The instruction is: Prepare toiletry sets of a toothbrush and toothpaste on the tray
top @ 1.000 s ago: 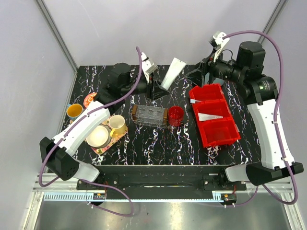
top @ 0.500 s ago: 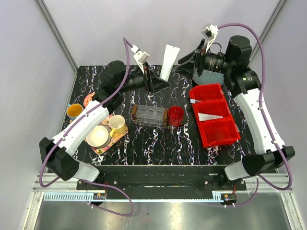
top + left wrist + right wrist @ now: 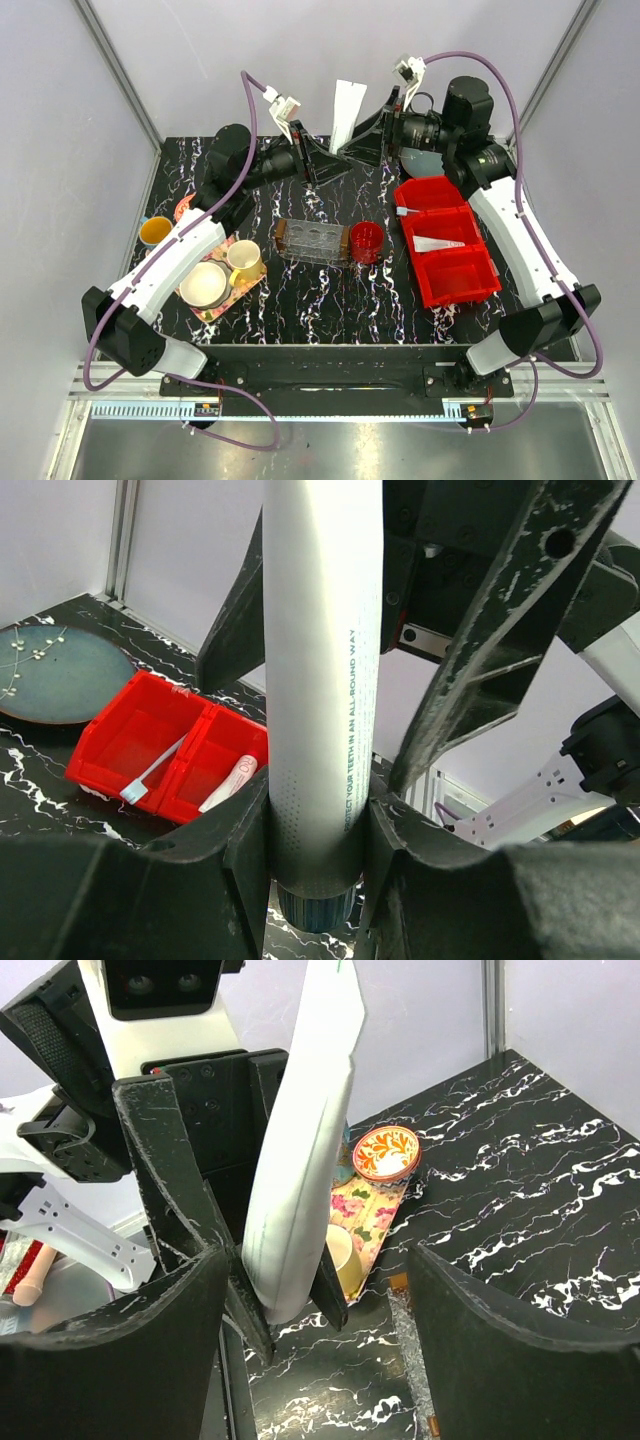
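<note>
A long white toothpaste tube stands upright, raised above the back of the table, with my left gripper shut on its capped lower end. My right gripper is open, and its fingers stand wide on either side of the tube without touching it. The clear tray with brown end handles sits mid-table below. In the red bin lie a pale toothbrush and a small tube.
A red cup stands right beside the clear tray. A flowery tray with cups sits at the left, with a yellow cup and a small orange bowl nearby. A dark plate lies at the back right.
My left arm has lifted the tube and turned it upright. My right arm swung left until its fingers straddle the tube, and its jaws opened a little wider.
</note>
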You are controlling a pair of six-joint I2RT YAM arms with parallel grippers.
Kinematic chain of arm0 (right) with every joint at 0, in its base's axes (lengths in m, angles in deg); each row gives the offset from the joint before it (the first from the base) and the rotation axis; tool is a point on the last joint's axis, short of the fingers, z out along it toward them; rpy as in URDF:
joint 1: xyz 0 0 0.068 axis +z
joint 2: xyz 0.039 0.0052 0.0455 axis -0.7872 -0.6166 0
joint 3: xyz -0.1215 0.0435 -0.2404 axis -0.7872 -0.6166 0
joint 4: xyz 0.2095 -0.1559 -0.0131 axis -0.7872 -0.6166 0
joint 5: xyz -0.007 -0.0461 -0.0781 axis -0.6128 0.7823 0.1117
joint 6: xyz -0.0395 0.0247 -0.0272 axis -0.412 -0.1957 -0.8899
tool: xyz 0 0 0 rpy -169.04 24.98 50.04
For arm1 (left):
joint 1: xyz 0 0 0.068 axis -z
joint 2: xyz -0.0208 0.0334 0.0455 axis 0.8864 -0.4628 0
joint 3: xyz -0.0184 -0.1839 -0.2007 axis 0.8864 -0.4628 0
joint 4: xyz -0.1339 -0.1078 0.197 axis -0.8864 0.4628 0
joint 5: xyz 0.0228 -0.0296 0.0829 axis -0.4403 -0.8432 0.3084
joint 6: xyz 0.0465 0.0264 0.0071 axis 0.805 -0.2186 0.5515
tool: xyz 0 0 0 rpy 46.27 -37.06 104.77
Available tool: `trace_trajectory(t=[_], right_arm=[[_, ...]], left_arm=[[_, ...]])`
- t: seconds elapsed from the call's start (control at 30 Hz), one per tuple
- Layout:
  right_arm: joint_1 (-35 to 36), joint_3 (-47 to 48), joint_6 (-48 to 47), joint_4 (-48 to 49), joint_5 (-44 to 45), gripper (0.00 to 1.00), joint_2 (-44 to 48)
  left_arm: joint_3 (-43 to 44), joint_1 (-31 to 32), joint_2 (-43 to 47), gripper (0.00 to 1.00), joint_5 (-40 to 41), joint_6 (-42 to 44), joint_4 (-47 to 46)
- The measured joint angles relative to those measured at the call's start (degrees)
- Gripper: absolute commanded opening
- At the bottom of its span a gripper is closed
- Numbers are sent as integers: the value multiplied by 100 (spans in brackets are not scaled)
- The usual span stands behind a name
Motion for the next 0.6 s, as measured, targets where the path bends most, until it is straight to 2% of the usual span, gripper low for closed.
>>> trace_trajectory(t=[0.4, 0.6], right_arm=[[35, 2, 168, 195, -190, 57, -166], [37, 2, 275, 328, -297, 54, -177]], left_arm=[[-214, 0, -22, 0, -15, -96, -149], [-245, 0, -33, 0, -20, -107, -151]])
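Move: The left hand already holds the toothpaste tube near its cap end, the body standing up so that its middle is about 7 cm above that hand and 1 cm ahead. From the open right hand the tube's middle lies some 4 cm to the left, 1 cm ahead and 3 cm higher. The red cup stands about 10 cm ahead of the right hand and 3 cm to its right, the clear rack 10 cm ahead and 11 cm to its left, both roughly 36 cm lower. The right hand closes its wide-open fingers by about a third around the toothpaste tube, one finger on the near side and one on the far side, while easing roughly 1 cm left towards the left hand and dipping about half a centimetre before coming partly back up. Meanwhile the left hand keeps its pinch on the cap end and, after a short pause, lowers the tube straight down about 1.5 cm between the narrowing right fingers, its wrist almost still. ##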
